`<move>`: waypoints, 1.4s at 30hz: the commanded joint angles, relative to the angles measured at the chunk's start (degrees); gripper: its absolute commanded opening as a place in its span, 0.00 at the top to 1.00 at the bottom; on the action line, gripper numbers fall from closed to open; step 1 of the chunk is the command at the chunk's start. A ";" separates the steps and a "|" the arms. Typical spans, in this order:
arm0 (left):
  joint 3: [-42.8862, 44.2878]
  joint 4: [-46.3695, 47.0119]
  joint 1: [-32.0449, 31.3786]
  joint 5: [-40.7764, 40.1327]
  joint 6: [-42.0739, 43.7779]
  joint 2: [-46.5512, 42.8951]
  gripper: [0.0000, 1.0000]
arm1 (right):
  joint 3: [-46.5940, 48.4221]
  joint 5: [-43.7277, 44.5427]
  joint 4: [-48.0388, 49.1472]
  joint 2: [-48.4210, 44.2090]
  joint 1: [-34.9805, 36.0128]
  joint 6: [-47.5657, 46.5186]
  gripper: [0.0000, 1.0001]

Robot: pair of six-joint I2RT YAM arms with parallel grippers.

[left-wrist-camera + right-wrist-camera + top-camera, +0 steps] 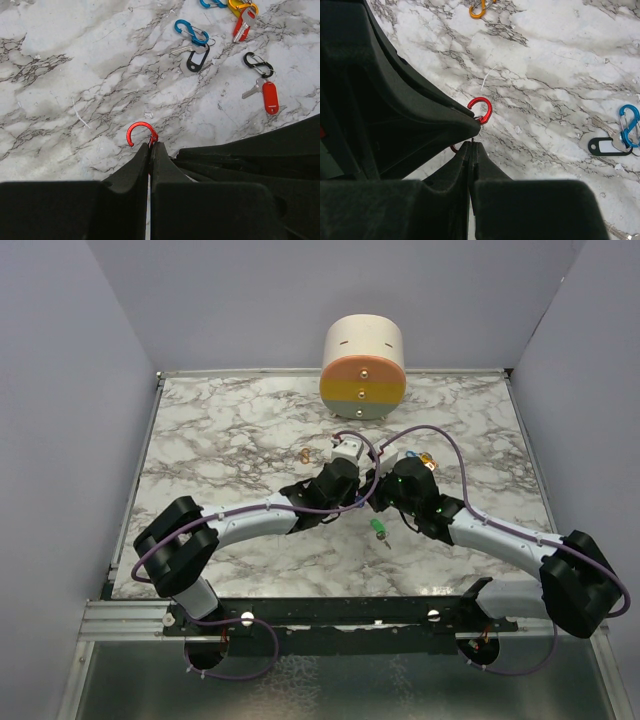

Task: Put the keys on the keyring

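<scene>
My left gripper [150, 146] is shut on the middle of a red S-shaped clip keyring [140, 131], whose open hook sticks out above the marble. My right gripper [471, 142] is shut tip to tip against it, and the same red clip [486, 109] shows just beyond. Only a thin dark sliver shows at the right tips. Both grippers meet mid-table [365, 488]. A green key [379, 530] lies on the table just in front of them. Other keys lie beyond: a black one [198, 58] on a blue clip [191, 31] and a red one [270, 97] on a black clip [258, 64].
A round drawer unit [363, 368] with orange, yellow and grey fronts stands at the back edge. An orange clip [477, 11] lies alone left of the grippers. Another red key [244, 25] on a yellow clip sits far right. Grey walls enclose the marble table [220, 440].
</scene>
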 commanded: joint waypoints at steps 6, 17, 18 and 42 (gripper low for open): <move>2.28 0.16 -0.30 -1.80 0.78 -0.26 1.00 | -0.13 -1.81 1.88 -1.86 0.64 -0.91 0.99; 2.12 0.32 -0.02 -2.73 0.85 -0.06 1.00 | -0.36 -2.07 1.61 -2.53 0.96 -1.09 0.99; 2.15 0.33 0.08 -2.74 0.87 -0.07 1.00 | -0.37 -2.07 1.62 -2.55 0.96 -1.09 0.99; 1.51 0.28 2.09 -4.87 -0.36 -1.84 0.41 | -0.37 -0.81 1.60 -2.06 0.98 -0.74 0.99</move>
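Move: The left fingers still hold the red carabiner; the table spot below it lies about 4 cm ahead, 1 cm left and 11 cm below. The gold carabiner is some 12 cm ahead and 10 cm left of the left hand; the blue carabiner with the black tag is roughly 9 cm ahead and 12 cm right, both at table height. From the right hand the spot lies about 5 cm ahead, 2 cm left and 10 cm down. The left hand eases forward and left about 2.5 cm, rising slightly, and opens, letting go of the red carabiner. ##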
